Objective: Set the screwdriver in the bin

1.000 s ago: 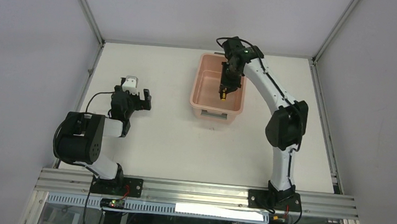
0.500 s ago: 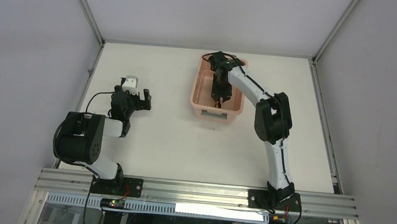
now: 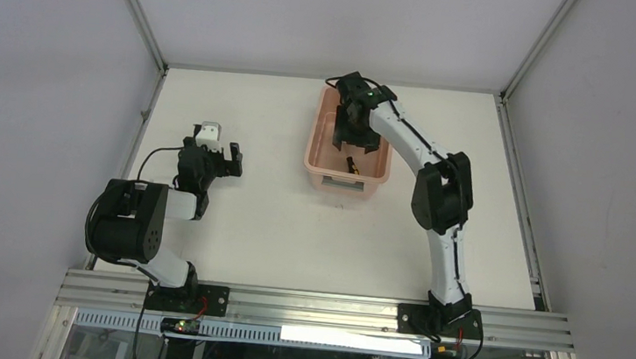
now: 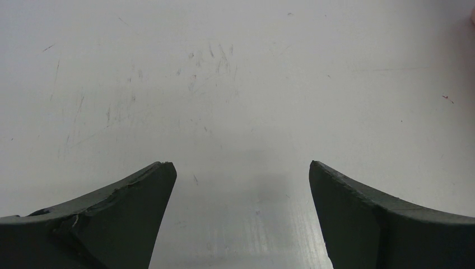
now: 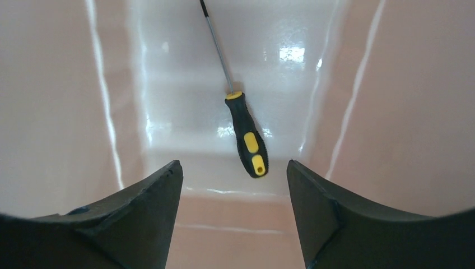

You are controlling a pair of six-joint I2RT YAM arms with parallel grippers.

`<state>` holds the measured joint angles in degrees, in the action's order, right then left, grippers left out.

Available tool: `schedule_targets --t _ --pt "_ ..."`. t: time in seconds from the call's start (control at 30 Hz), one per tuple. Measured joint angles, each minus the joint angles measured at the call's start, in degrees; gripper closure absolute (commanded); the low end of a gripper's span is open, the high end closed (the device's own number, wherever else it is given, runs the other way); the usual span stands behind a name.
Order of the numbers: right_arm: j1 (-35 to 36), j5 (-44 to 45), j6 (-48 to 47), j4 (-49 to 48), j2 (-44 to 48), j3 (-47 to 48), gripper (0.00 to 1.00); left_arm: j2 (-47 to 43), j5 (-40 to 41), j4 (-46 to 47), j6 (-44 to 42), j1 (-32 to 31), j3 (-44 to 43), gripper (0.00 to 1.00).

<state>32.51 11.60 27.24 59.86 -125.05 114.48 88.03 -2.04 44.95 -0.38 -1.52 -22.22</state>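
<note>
The screwdriver, black and yellow handle with a thin metal shaft, lies loose on the floor of the salmon-pink bin. In the top view the screwdriver rests near the front end of the bin. My right gripper hangs open just above the bin's inside, nothing between its fingers; in the top view it sits over the bin's middle. My left gripper is open over bare table, far left.
The white table is edged by a metal frame rail at the front and grey walls at the sides and back. The left arm is folded near its base.
The right gripper has opened and let go of the screwdriver, which now lies on the bin's floor. The gripper has drawn back slightly. The left arm has not moved.
</note>
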Motion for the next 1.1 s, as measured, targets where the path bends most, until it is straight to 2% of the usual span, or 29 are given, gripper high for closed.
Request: schedule_targets --t 0.13,0.3,0.43,0.53,0.67,0.77,1.1 --pt "0.0 1.0 -2.4 0.9 5.0 1.2 0.21 0.0 0.0 0.0 0.0 0.0 0.0 0.01" --pt "-1.5 2.3 -6.0 1.4 13.0 1.9 0.09 0.0 0.0 0.0 0.0 0.0 0.0 0.01" --pt "-7.0 2.3 -9.2 1.2 19.3 -0.5 0.07 0.0 0.0 0.0 0.0 0.0 0.0 0.01" --pt "-13.7 2.1 -12.3 0.7 23.2 -4.5 0.01 0.0 0.0 0.0 0.0 0.0 0.0 0.01" --pt "-21.5 2.8 -16.3 0.2 25.7 -9.4 0.01 0.0 0.0 0.0 0.0 0.0 0.0 0.01" --pt "-24.7 3.9 -18.8 -0.8 27.4 -13.0 0.01 0.0 0.0 0.0 0.0 0.0 0.0 0.01" --pt "-27.5 3.1 -21.1 -5.3 33.6 -18.9 0.01 0.0 0.0 0.0 0.0 0.0 0.0 0.01"
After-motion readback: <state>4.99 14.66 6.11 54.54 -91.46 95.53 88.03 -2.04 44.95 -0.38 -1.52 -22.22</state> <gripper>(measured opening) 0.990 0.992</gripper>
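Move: The screwdriver already lies loose on the bin floor, roughly 6 cm below my empty right hand, its middle no more than 1 cm to the left and neither ahead nor back. The bin's middle is some 4 cm ahead, 1 cm left and slightly lower; its right wall is about 9 cm to my right and 3 cm ahead. From my left hand the screwdriver lies roughly 38 cm right, 2 cm ahead and slightly below. Leaving the screwdriver behind, I raise my right hand about 15 cm almost straight up out of the bin, then sweep it quickly some 25 cm right, over the bin's right wall, and slow to a stop above the bare table. On the way my part-open fingers spread fully, tip about 15 degrees from pointing down towards forward, and the hand turns slightly clockwise. ##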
